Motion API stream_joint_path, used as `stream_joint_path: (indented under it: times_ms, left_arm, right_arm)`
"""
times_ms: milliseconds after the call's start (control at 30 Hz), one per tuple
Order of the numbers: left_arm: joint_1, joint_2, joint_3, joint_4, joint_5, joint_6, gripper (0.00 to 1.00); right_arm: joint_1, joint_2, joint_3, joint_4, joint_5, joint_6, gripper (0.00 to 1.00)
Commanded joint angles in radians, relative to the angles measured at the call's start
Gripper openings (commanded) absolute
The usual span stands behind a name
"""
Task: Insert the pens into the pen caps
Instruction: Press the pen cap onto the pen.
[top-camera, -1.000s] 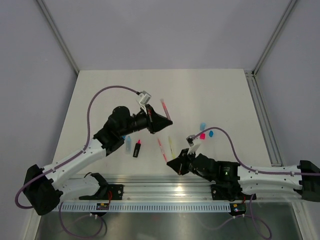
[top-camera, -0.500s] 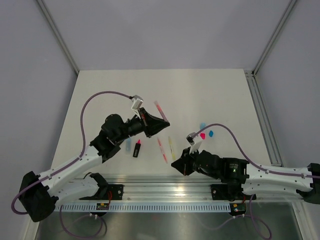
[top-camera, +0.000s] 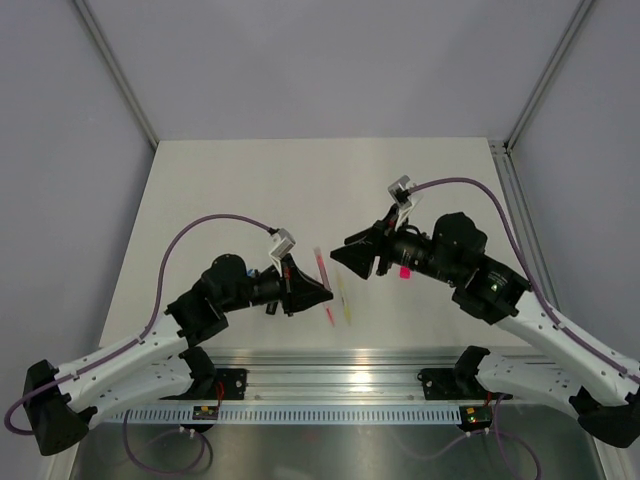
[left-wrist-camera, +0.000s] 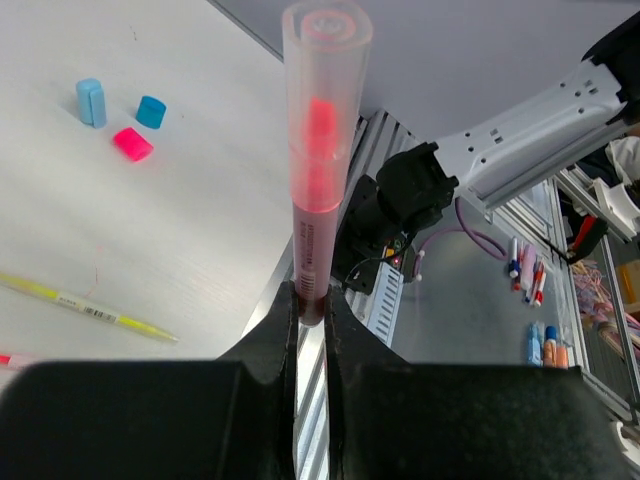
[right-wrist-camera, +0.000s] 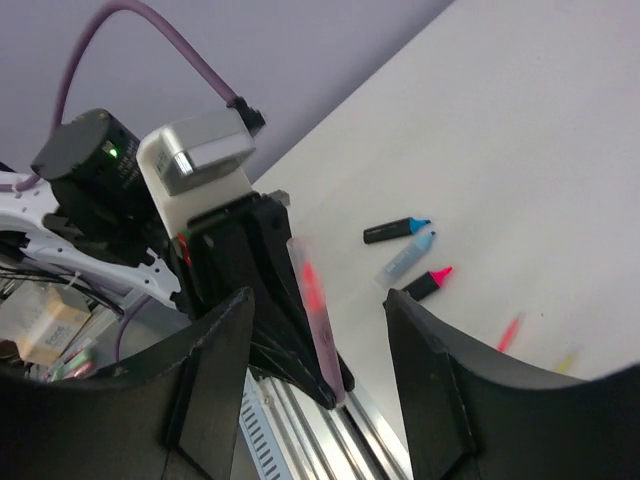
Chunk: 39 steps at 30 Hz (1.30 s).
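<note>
My left gripper (left-wrist-camera: 312, 300) is shut on the lower end of a pink pen (left-wrist-camera: 318, 170) with a clear cap over its tip, held upright above the table's near edge (top-camera: 320, 263). The right gripper (right-wrist-camera: 318, 297) is open and empty, facing that pen (right-wrist-camera: 320, 310) from a short distance. Light blue (left-wrist-camera: 91, 101), blue (left-wrist-camera: 151, 111) and pink (left-wrist-camera: 132, 144) pen caps lie together on the table. A yellow pen (left-wrist-camera: 90, 311) lies nearer. A blue-tipped black marker (right-wrist-camera: 395, 230), a pale-blue marker (right-wrist-camera: 405, 258) and a pink-tipped black marker (right-wrist-camera: 428, 283) lie behind the left gripper (top-camera: 318, 290).
A metal rail (top-camera: 340, 358) runs along the table's near edge below both grippers. The right arm (top-camera: 470, 270) covers part of the caps' area from above, leaving the pink cap (top-camera: 404, 271) showing. A thin pink stick (top-camera: 329, 315) lies near the yellow pen (top-camera: 345, 295).
The right gripper rose from the near edge, swung back towards the table's middle and opened. The left gripper carried the pink pen down towards the near edge.
</note>
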Motion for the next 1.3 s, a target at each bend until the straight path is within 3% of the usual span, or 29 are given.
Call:
stream_joint_path:
  times_ms: [0,333,467,533,1067,1200,1267]
  left_arm:
    - [-0.008,-0.002,0.012,0.001,0.050,0.043,0.00]
    - [-0.013,0.015,0.011,0.012,0.063,0.043,0.00]
    - [-0.014,0.025,0.011,0.018,0.059,0.040,0.00]
    - [-0.014,0.024,0.011,0.018,0.059,0.039,0.00]
    - [-0.014,0.029,0.012,0.032,0.058,0.033,0.00]
    - [-0.014,0.027,0.009,0.032,0.056,0.035,0.00]
    - [-0.014,0.027,0.009,0.032,0.055,0.035,0.00]
  right_arm:
    - [-0.037,0.080,0.068,0.063,-0.177,-0.052,0.63]
    - [-0.040,0.161,0.068,0.185,-0.272,0.017,0.59]
    - [-0.040,0.175,0.042,0.210,-0.273,0.042,0.45]
    - [-0.039,0.178,0.034,0.208,-0.270,0.049,0.43]
    - [-0.042,0.210,-0.030,0.256,-0.230,0.061,0.54]
    - [-0.039,0.202,-0.039,0.264,-0.226,0.066,0.27]
    - [-0.040,0.202,-0.042,0.259,-0.221,0.066,0.25]
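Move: From the open right hand, the clear pen cap on the pink pen that the left fingers hold upright lies about 6 cm to the left, 1 cm ahead and 3 cm lower. On the table some 30 cm below that hand, the yellow pen is about 9 cm ahead and 5 cm left, the loose pink pen about 9 cm ahead and 10 cm left. From the left hand the cap is about 6 cm up, 1 cm ahead and 1 cm left. Bring the open right gripper about 5 cm left to straddle the pen cap, turning it some 10 degrees counter-clockwise, then sink about 3.5 cm beside the cap. Half close on the way, spread a little again, and finally draw the fingers in around the cap. With the left hand keep pinching the pen's lower end, letting it sink barely 2 cm. ##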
